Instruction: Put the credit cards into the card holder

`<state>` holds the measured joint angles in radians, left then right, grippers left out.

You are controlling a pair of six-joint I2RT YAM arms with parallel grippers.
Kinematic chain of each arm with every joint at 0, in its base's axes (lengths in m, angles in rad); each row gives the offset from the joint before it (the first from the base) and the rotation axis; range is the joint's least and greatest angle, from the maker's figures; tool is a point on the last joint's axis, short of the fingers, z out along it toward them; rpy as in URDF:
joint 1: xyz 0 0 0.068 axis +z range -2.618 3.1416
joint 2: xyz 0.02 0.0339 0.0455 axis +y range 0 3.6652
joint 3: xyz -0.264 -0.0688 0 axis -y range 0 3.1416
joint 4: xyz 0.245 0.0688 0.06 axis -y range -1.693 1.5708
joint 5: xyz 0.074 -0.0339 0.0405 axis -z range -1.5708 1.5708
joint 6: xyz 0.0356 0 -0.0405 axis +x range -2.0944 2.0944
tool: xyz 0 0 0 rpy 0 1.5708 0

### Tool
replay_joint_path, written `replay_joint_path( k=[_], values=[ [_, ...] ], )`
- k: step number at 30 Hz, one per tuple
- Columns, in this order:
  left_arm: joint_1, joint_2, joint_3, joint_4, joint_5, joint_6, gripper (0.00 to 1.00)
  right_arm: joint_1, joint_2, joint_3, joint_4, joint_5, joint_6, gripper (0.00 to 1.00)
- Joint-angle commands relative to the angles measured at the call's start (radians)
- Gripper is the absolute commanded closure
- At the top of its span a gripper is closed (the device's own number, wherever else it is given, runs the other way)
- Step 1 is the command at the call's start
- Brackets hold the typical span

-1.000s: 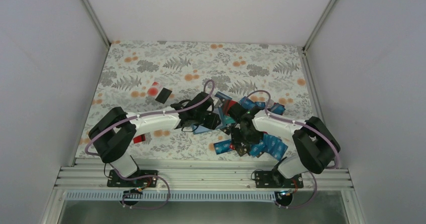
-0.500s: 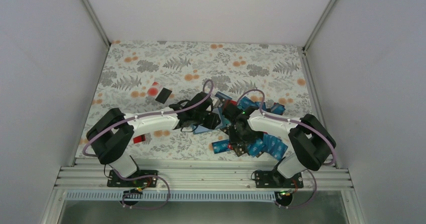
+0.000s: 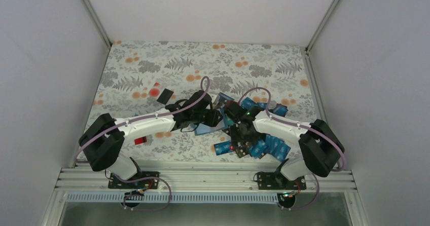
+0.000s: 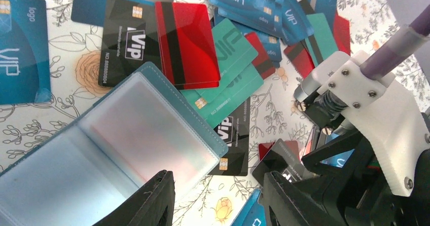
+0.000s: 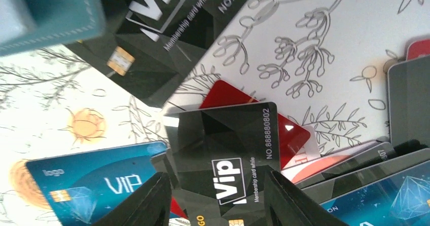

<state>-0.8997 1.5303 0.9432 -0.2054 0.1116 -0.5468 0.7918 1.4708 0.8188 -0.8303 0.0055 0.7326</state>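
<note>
The card holder (image 4: pixel 127 129) lies open on the floral cloth, teal rim around pale clear pockets; its corner (image 5: pixel 45 13) also shows in the right wrist view. My left gripper (image 4: pixel 218 200) is open, with its left finger (image 4: pixel 152 200) over the holder's inside. Credit cards (image 4: pixel 223 48) in red, teal, black and blue are heaped just beyond it. My right gripper (image 5: pixel 218 200) is half open over a black VIP card (image 5: pixel 223 145), whose far end tilts up off the pile (image 4: pixel 281 160). From above, both grippers (image 3: pixel 210 118) (image 3: pixel 238 135) meet at the holder (image 3: pixel 203 130).
More blue cards (image 3: pixel 271 146) lie under the right arm. A black and a red card (image 3: pixel 162 93) sit apart at the far left, and one red card (image 3: pixel 140 140) lies by the left arm. White walls enclose the table (image 3: pixel 152 64).
My right gripper has moved left toward the holder and its jaws have narrowed over the black card. The left arm has risen slightly; its jaws stay as they were.
</note>
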Motion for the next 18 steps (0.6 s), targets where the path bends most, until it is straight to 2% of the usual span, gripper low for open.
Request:
replay_joint_path(
  k=[1,4,6,18],
  values=[
    [-0.003,-0.027,-0.018,0.020,-0.020,-0.030,0.56,-0.006,-0.024,0.023,0.003,0.032,0.011,0.49],
    [-0.004,-0.026,-0.020,0.018,-0.017,-0.028,0.56,-0.008,-0.010,0.002,0.016,0.016,-0.004,0.32],
    [-0.003,-0.028,-0.023,0.018,-0.018,-0.027,0.56,-0.007,0.002,-0.014,0.033,-0.001,-0.014,0.26],
    [-0.002,-0.022,-0.024,0.014,-0.010,-0.021,0.56,0.042,0.080,-0.109,0.040,0.006,-0.008,0.24]
  ],
)
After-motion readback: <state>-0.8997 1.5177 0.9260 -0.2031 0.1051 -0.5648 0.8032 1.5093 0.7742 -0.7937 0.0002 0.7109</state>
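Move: The black VIP card topping the small stack lies almost directly beneath the right hand, about 1 cm back and 3 cm below its fingertips. A blue VIP card lies roughly 5 cm to the left of that black card, level with it, the fanned blue cards some 8 cm to its right. Another black card lies about 7 cm ahead of the hand and 3 cm left. From the left hand, the black VIP card is some 10 cm back, 10 cm right and 11 cm below. Down and back, after a slight rise of under half a centimetre, the right hand sinks about 2 cm from that peak and draws back over 1 cm, towards the black VIP card. Its fingers, pointing straight down, spread from roughly half to three-quarters open before it drops, so that they come down astride the card's long edges. ##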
